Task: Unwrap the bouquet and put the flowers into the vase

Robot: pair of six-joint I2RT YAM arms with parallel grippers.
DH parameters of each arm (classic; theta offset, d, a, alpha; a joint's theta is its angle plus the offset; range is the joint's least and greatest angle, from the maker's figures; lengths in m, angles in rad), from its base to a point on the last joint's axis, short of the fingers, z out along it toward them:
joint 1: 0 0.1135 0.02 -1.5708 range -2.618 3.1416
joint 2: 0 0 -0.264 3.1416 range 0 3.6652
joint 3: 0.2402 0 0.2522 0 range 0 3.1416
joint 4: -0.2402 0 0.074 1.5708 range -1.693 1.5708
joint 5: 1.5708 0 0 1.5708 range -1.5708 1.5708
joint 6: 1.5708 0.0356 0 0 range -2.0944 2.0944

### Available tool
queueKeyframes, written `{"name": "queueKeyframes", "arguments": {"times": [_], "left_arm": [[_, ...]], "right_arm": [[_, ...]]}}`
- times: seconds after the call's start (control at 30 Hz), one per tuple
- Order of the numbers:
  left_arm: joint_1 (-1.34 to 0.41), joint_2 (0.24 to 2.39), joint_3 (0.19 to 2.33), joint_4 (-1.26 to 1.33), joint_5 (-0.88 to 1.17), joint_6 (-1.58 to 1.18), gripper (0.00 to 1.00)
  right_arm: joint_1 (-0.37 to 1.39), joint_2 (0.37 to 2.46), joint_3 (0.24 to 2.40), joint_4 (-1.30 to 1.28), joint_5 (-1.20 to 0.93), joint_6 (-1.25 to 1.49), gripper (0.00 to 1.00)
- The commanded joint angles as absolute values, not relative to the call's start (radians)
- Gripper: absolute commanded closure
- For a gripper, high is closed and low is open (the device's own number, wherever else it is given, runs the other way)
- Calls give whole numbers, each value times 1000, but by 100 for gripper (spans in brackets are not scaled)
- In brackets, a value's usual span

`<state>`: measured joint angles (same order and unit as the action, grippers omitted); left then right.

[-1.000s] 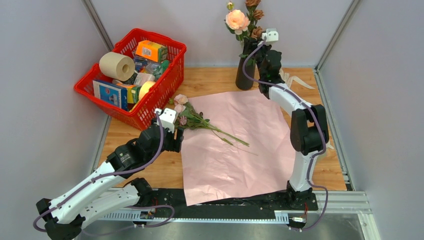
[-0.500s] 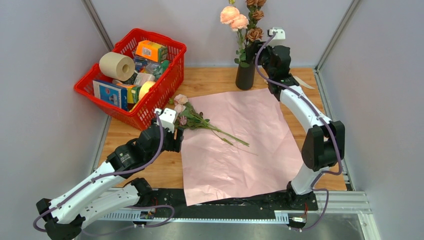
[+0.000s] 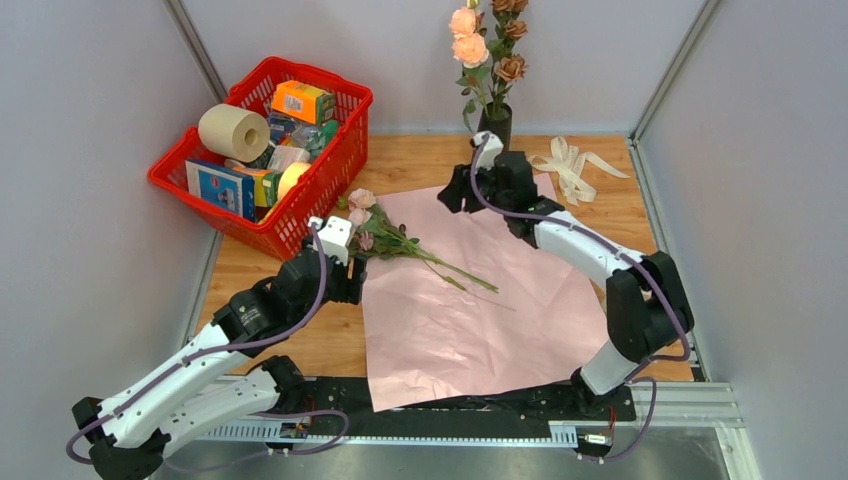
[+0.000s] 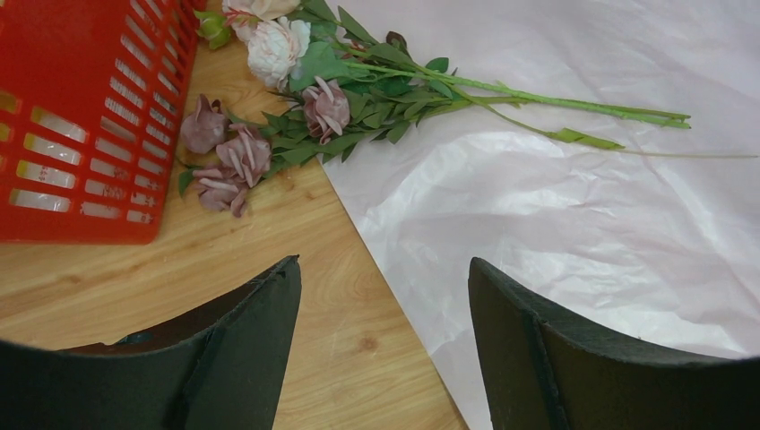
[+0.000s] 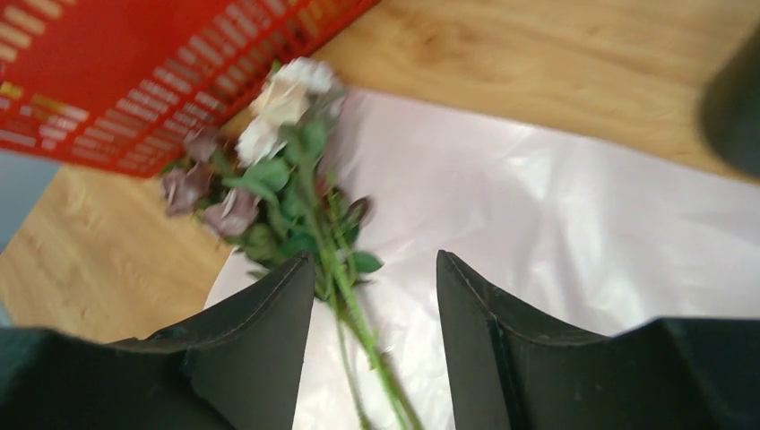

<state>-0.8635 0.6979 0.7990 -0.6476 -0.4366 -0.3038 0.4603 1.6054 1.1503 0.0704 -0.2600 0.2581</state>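
The bouquet lies unwrapped: its pink paper (image 3: 480,300) is spread flat and the cream ribbon (image 3: 570,160) lies loose at the back right. Several flowers (image 3: 480,40) stand in the black vase (image 3: 497,118) at the back. More flowers (image 3: 395,240) lie on the paper's left edge, heads toward the basket, also in the left wrist view (image 4: 314,103) and, blurred, in the right wrist view (image 5: 278,170). My right gripper (image 3: 447,197) (image 5: 375,255) hangs open above the paper, stems showing below its gap. My left gripper (image 3: 358,272) (image 4: 384,264) stands wide open just short of the flower heads, holding nothing.
A red basket (image 3: 330,170) full of packages and a paper roll sits at the back left, close to the flower heads (image 4: 215,143). Grey walls close in the wooden table (image 3: 420,160) on three sides. The vase shows as a dark blur (image 5: 735,107) at the right wrist view's edge.
My right arm has left the vase and swung down and left over the paper toward the lying flowers. The flowers in the vase now stand free. The left arm has not moved.
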Motion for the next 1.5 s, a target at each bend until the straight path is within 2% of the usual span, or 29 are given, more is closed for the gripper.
{"name": "queueKeyframes", "arguments": {"times": [0.0,0.4,0.9,1.47], "left_arm": [[-861,690,822,-638,-451,-288,23],[-864,681,824,-638,-443,-288,23],[-862,686,821,-635,-437,-287,23],[-864,686,822,-637,-437,-288,23]], "right_arm": [[551,1672,1164,66,-327,229,46],[652,1936,1302,-64,-268,107,60],[695,1979,1327,-81,-284,110,67],[721,2000,1325,-117,-213,98,69]]}}
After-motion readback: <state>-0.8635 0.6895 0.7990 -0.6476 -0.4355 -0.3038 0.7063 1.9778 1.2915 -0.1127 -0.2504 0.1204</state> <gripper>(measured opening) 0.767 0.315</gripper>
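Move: The stems of the remaining flowers, just below their leaves, lie about 7 cm back and 9 cm to the left of my right hand, some 17 cm below it. Their blooms are about 21 cm to this hand's left and 3 cm ahead, at much the same table level; the vase stands roughly 16 cm ahead and 8 cm to its right. From my idle left hand, those stems are about 14 cm ahead, 13 cm right and 18 cm down. I swing my right hand left and down from beside the vase, drawing back a little, then drop steeply to the stems, some 15 cm lower in all, and finish with a slow creep of a couple of centimetres left. My wrist tips down and turns counter-clockwise, nearly 30 degrees altogether, while the fingers narrow from half open to about a third, ending low over the stems; no grip can be seen yet. ##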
